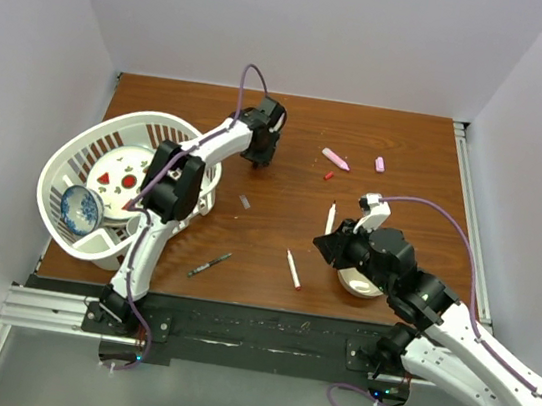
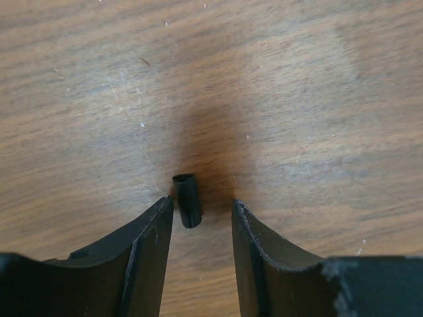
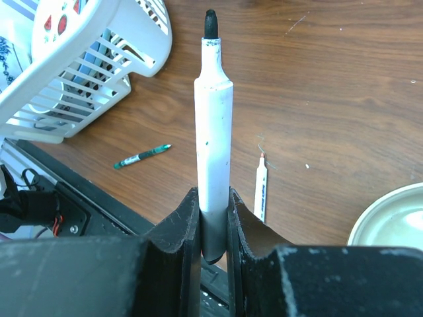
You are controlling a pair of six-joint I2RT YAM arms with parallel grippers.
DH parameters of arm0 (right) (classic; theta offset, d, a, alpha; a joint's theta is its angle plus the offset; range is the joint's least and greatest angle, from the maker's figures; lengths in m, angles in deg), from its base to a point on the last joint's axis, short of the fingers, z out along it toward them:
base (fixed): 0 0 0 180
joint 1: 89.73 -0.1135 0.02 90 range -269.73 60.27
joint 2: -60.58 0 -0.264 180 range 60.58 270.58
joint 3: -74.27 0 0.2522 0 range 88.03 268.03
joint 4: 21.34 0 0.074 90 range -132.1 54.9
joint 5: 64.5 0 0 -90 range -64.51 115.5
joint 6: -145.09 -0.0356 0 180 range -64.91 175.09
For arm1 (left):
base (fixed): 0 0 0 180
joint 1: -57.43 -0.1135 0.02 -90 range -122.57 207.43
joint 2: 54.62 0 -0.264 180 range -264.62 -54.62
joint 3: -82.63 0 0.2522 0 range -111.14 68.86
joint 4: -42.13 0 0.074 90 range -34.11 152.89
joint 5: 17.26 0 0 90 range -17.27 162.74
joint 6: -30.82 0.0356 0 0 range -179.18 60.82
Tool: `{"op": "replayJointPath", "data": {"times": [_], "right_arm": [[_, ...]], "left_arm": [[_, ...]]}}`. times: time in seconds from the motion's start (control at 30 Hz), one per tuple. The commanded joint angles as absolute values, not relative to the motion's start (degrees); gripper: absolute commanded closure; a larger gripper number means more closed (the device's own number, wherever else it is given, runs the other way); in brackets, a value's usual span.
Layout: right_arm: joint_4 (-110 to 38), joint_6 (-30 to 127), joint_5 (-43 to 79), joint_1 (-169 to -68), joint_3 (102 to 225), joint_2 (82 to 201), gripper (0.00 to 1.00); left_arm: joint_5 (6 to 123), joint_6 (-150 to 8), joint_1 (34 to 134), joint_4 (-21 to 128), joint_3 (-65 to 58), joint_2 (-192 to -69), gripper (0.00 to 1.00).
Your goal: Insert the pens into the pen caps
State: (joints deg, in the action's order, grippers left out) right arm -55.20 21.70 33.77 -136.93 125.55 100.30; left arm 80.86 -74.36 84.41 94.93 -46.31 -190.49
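My left gripper (image 2: 201,201) hangs low over the wood at the table's far middle (image 1: 260,158). It is open, and a black pen cap (image 2: 187,200) lies on its side between the fingertips, closer to the left finger. My right gripper (image 3: 213,195) is shut on a white pen (image 3: 213,125) with a black tip, which sticks straight out past the fingers (image 1: 330,218). A second white pen (image 1: 293,269) and a thin dark pen (image 1: 210,265) lie near the front. Toward the back right lie a pink pen (image 1: 335,158), a red cap (image 1: 328,175) and a pale pink cap (image 1: 379,164).
A white slatted basket (image 1: 62,196) holding a plate and a blue patterned bowl stands at the left, under the left arm. A white bowl (image 1: 358,286) sits beneath the right arm. A small grey piece (image 1: 245,201) lies mid-table. The black rail (image 1: 254,324) runs along the near edge.
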Motion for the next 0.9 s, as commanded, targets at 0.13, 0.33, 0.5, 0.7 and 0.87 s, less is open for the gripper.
{"op": "replayJointPath", "data": {"times": [0.13, 0.33, 0.5, 0.7, 0.87], "right_arm": [[-55.3, 22.8, 36.0, -137.0, 128.5, 100.6, 1.0], [-55.0, 23.0, 35.9, -137.0, 128.4, 100.7, 1.0], [-54.8, 23.0, 35.6, -137.0, 128.4, 100.7, 1.0], [-55.2, 23.0, 35.8, -137.0, 128.2, 100.0, 1.0], [-55.2, 22.9, 35.7, -137.0, 128.1, 99.9, 1.0]], "left_arm": [[82.4, -72.5, 83.8, 94.6, -48.6, -192.2, 0.57], [82.9, -72.0, 83.7, 94.9, -48.6, -193.0, 0.6], [83.4, -71.8, 83.6, 95.3, -48.6, -193.8, 0.63], [82.0, -71.8, 83.6, 95.7, -48.1, -193.9, 0.83], [77.9, -71.0, 83.6, 93.2, -43.2, -190.3, 0.99]]}}
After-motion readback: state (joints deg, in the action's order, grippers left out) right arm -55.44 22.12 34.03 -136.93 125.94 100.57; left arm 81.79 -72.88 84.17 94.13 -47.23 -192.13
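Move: The black cap lies on the table almost between the left hand's half-open fingertips, about 1 cm ahead, 1 cm to the left and 1 cm below. Around it, some 2 cm below that hand, the small grey piece is about 11 cm back and 2 cm left, and the red cap about 19 cm right and 1 cm back. From the right hand, the black cap lies about 28 cm ahead, 17 cm left and 18 cm down. Down by just under 1 cm onto the black cap, then forward by a little over half a centimetre, the left hand settles with its fingertips on either side of it. The fingers close slowly at first, then quickly, from about half open to nearly shut, and pinch the cap between their tips, the wrist hardly turning. ##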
